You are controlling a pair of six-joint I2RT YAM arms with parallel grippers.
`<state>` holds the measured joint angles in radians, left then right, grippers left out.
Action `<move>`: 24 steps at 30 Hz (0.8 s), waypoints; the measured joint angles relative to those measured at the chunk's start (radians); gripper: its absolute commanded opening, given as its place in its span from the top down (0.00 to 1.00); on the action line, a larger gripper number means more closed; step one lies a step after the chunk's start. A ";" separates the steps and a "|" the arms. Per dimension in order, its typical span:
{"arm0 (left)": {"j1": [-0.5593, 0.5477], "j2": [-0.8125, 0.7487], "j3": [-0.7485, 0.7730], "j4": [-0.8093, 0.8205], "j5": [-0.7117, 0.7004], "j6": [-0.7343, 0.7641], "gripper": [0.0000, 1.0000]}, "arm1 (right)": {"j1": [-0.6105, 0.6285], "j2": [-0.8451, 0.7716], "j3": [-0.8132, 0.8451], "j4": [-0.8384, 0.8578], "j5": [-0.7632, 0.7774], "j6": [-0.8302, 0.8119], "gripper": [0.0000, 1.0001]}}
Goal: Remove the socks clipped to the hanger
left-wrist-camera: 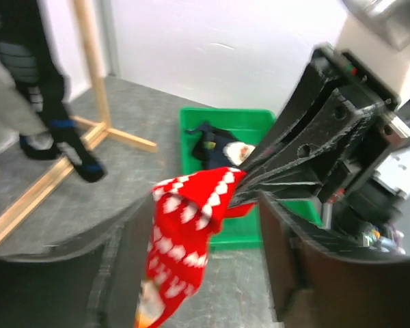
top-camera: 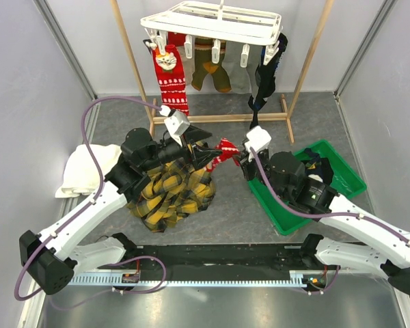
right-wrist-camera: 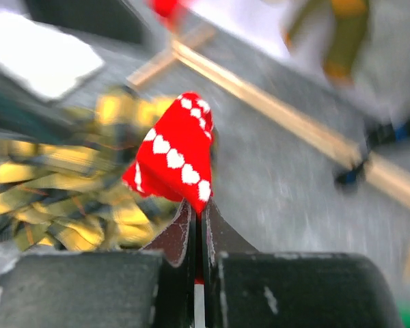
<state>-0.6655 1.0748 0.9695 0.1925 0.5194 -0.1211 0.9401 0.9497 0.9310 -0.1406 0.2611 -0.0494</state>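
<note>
The white hanger hangs at the back with socks still clipped under it: a red patterned one, an olive one, a grey one and a black one. A loose red sock with white hearts hangs in mid-air between the arms. My right gripper is shut on its edge. My left gripper is open, its fingers wide apart on either side of the sock and not pinching it.
A green bin at the right holds a navy sock. A yellow-black plaid cloth lies under the left arm and a white towel at the left. The wooden pole frame stands behind.
</note>
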 measured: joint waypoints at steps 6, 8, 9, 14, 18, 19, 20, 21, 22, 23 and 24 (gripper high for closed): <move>0.000 -0.029 -0.006 -0.004 -0.146 0.000 0.12 | -0.056 0.060 0.078 -0.272 0.260 0.275 1.00; 0.000 -0.035 -0.008 -0.008 -0.197 0.000 0.11 | -0.101 0.071 0.113 -0.358 0.307 0.321 1.00; 0.000 -0.037 -0.008 -0.011 -0.232 0.000 0.11 | -0.131 0.075 0.134 -0.399 0.327 0.339 1.00; 0.000 -0.039 -0.009 -0.034 -0.365 0.002 0.06 | -0.300 0.080 0.187 -0.554 0.428 0.398 1.00; 0.000 -0.051 -0.016 -0.034 -0.432 0.003 0.06 | -0.377 0.055 0.168 -0.612 0.486 0.447 1.00; 0.000 -0.054 -0.017 -0.034 -0.441 0.004 0.06 | -0.392 0.045 0.159 -0.622 0.502 0.460 1.00; 0.000 -0.056 -0.018 -0.034 -0.452 0.005 0.07 | -0.413 0.031 0.143 -0.631 0.520 0.483 1.00; 0.000 -0.057 -0.019 -0.034 -0.460 0.005 0.08 | -0.434 0.017 0.125 -0.648 0.541 0.514 1.00; 0.000 -0.057 -0.019 -0.034 -0.466 0.006 0.08 | -0.445 0.009 0.109 -0.660 0.558 0.542 1.00; 0.000 -0.056 -0.019 -0.034 -0.471 0.007 0.08 | -0.459 -0.002 0.087 -0.671 0.574 0.583 1.00; 0.000 -0.056 -0.021 -0.034 -0.482 0.008 0.09 | -0.468 -0.012 0.062 -0.689 0.582 0.621 1.00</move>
<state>-0.6655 1.0183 0.9489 0.1581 0.0376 -0.1131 0.4721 0.9375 0.9932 -0.8295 0.8433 0.5716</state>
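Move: The green bin for the red sock already held by the right hand has its middle some 27 cm to that hand's right, only about 2 cm farther out and 27 cm below; dark socks lie in it roughly 29 cm right, 5 cm out. From the left hand, the hanging red sock is about 18 cm ahead, 13 cm left and slightly higher; the olive socks hang 22 cm straight ahead, a little above. Rightward in a quick sweep of about 25 cm, the right arm carries the pinched red sock towards the green bin, sinking some 7 cm as the wrist swings about 70 degrees clockwise and tips down. Meanwhile the left hand, its already parted fingers opening the rest of the way, swings forward and left, counter-clockwise, towards the hanging red sock. ##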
